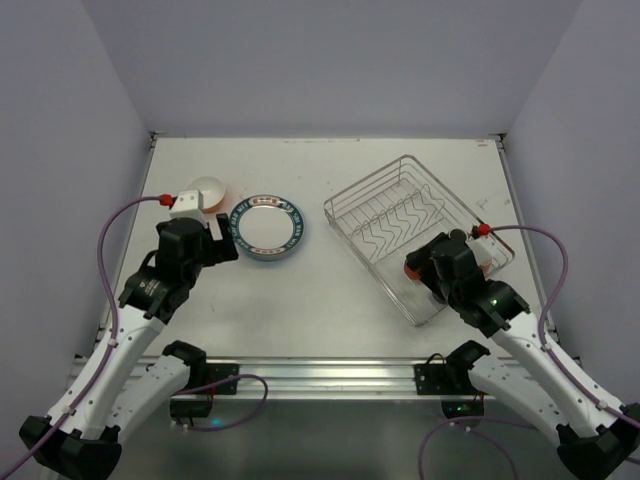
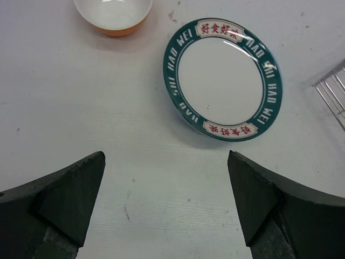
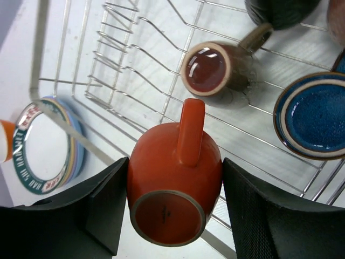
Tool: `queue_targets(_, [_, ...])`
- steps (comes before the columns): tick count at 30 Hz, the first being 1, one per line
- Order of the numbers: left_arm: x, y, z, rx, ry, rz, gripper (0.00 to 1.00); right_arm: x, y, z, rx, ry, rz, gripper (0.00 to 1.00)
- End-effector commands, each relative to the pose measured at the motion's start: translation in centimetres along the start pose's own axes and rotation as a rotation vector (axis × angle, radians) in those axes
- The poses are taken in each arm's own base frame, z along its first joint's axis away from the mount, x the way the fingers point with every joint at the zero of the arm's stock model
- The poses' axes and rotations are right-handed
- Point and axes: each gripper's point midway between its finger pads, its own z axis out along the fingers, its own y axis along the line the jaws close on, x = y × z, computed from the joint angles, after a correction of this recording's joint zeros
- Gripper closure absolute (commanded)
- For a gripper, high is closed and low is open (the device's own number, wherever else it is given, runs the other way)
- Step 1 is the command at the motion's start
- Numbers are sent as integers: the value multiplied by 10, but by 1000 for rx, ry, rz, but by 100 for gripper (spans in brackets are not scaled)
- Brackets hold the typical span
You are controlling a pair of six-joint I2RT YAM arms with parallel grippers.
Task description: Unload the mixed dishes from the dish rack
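My right gripper is shut on an orange mug, its base toward the camera and its handle pointing away, over the near-left edge of the silver wire dish rack. In the rack lie a brown mug, a blue mug and a black mug. From above, the right gripper and orange mug sit at the dish rack's front corner. A stack of plates topped by a patterned-rim plate lies left of the rack, with an orange bowl beyond. My left gripper hangs open and empty near them.
The left gripper hovers between the bowl and the plate stack. A corner of the rack shows at the right of the left wrist view. The rack's zigzag plate slots hold nothing. Purple walls enclose the table.
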Motion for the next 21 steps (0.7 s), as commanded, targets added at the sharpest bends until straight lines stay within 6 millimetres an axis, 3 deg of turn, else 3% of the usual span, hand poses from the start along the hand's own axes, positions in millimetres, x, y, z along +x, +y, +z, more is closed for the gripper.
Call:
queue_targets(1, [-5, -32, -3, 185, -7, 39, 0, -28, 32, -19, -165, -101, -40, 100])
queue_targets(3, [-4, -48, -8, 272, 15, 39, 0, -36, 49, -29, -280, -134, -93, 100])
queue_targets(6, [0, -105, -36, 618, 63, 4, 0, -32, 82, -47, -458, -96, -138, 100])
queue_targets(7, [-9, -139, -66, 866, 40, -24, 0, -26, 101, -59, -560, -53, -144, 100])
queue_targets(8, [-3, -148, -79, 972, 35, -45, 0, -22, 111, -63, -599, -24, -142, 100])
queue_targets(9, [0, -162, -105, 1129, 77, -94, 0, -19, 119, -67, -633, 6, -130, 100])
queue_targets(10, [-24, -172, -125, 1250, -68, -85, 0, -15, 129, -73, -670, 45, -96, 100])
queue_targets(11, [-30, -173, -140, 1311, -131, -83, 0, -12, 144, -85, -745, 90, -77, 100])
queue_targets(12, [-24, -174, -143, 1340, -142, -92, 0, -6, 151, -86, -765, 135, -60, 100])
queue_targets(13, [-37, -175, -152, 1365, -231, -101, 0, -4, 159, -91, -791, 175, -10, 100])
queue_targets(16, [-46, -175, -158, 1394, -347, -121, 0, 4, 178, -103, -869, 285, 99, 100])
queue_targets(21, [-46, -204, -151, 1432, -397, -73, 0, 11, 192, -107, -935, 394, 273, 100])
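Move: The orange mug, already in the right hand's grip, lies about 46 cm to the left hand's right, 3 cm back and 3 cm lower; the open left gripper it goes to mirrors that from the right hand. The stacked plates lie 12 cm ahead, 14 cm right and 18 cm below the left hand. From the right hand, the brown mug is 5 cm ahead, 6 cm right, 12 cm below. Open left hand rises, turns clockwise and swings about 18 cm right towards the orange mug the right carries up-left. ##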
